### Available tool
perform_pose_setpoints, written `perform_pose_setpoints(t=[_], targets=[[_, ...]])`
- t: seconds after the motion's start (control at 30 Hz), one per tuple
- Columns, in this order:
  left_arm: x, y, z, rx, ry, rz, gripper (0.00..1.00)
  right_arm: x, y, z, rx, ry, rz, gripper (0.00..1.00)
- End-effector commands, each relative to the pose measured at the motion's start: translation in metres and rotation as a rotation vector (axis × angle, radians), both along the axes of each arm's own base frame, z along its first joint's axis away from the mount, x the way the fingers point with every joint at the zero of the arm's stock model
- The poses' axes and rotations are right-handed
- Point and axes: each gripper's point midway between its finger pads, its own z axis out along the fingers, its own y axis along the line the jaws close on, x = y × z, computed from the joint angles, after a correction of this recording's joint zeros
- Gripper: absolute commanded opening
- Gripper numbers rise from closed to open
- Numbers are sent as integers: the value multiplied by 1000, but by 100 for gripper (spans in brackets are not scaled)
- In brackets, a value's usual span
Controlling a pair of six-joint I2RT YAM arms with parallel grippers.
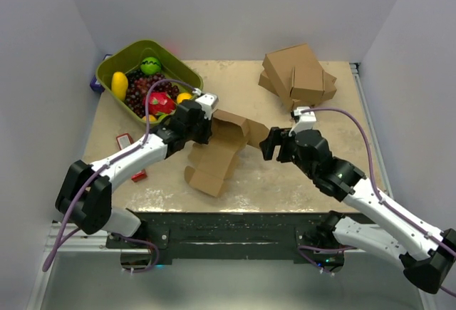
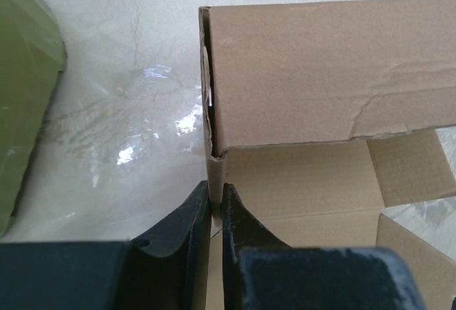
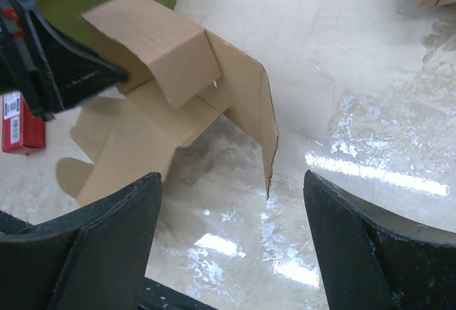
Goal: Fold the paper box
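Note:
The paper box [image 1: 217, 155] is a brown, partly folded cardboard piece lying mid-table with its flaps spread toward the near edge. My left gripper [image 1: 207, 120] is at its far left corner. In the left wrist view this gripper [image 2: 216, 197] is shut on the thin upright edge of the paper box [image 2: 320, 75]. My right gripper [image 1: 269, 143] stands open just right of the box. In the right wrist view its fingers [image 3: 231, 182] are wide apart, and a raised flap of the paper box [image 3: 246, 96] points down between them without touching either.
A green bin [image 1: 117, 63] of fruit stands at the back left, close behind the left gripper. A cluster of larger brown cartons [image 1: 298, 75] sits at the back right. Small red packets [image 1: 125, 140] lie on the table at the left, one [image 3: 21, 121] beside the left arm.

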Motion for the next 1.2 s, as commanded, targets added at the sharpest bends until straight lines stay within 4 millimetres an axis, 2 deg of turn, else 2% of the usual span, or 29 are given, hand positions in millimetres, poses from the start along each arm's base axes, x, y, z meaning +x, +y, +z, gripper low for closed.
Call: perform_pose_setpoints(t=[0.0, 0.2, 0.33, 0.43, 0.53, 0.57, 0.67, 0.77, 0.87, 1.17], targets=[[0, 3, 30, 16, -41, -60, 0, 0, -4, -19, -34, 3, -7, 83], [3, -2, 33, 22, -56, -103, 0, 13, -6, -46, -42, 7, -81, 81], [3, -3, 33, 25, -72, -113, 0, 22, -2, -48, -23, -27, -96, 78], [3, -3, 34, 10, -93, -112, 0, 26, 5, -53, -6, -28, -90, 70], [4, -5, 34, -8, -103, -110, 0, 29, 12, -59, -2, -15, -82, 53], [4, -4, 31, -10, -101, -100, 0, 30, 13, -60, 1, -16, -81, 39], [11, -1, 32, -15, -123, -52, 0, 30, 15, -62, 4, -8, -76, 14], [17, 3, 29, -29, -140, 7, 0, 30, 14, -64, 7, -5, -83, 6], [21, 8, 23, -30, -140, 66, 0, 29, 17, -66, 16, 1, -75, 0], [25, 32, 3, 38, -147, 183, 0, 28, 20, -71, 17, 13, -72, 0]])
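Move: The box's right side flap, sticking out from the box body, has its middle about 6 cm ahead of the right hand, 5 cm to its left and 8 cm below. The box body lies some 17 cm left, 5 cm ahead and 12 cm down; its folded far panel is 13 cm ahead, 13 cm left, 8 cm down. From the left hand, the flap is roughly 16 cm right, 2 cm ahead and about level. Down about 7 cm goes the right hand, open, until its fingers straddle the outer edge of the side flap, then it eases forward and left a couple of centimetres while the fingers shut and pinch that edge. The left hand keeps its pinch on the box wall at the far left corner, shifting only about a centimetre. ##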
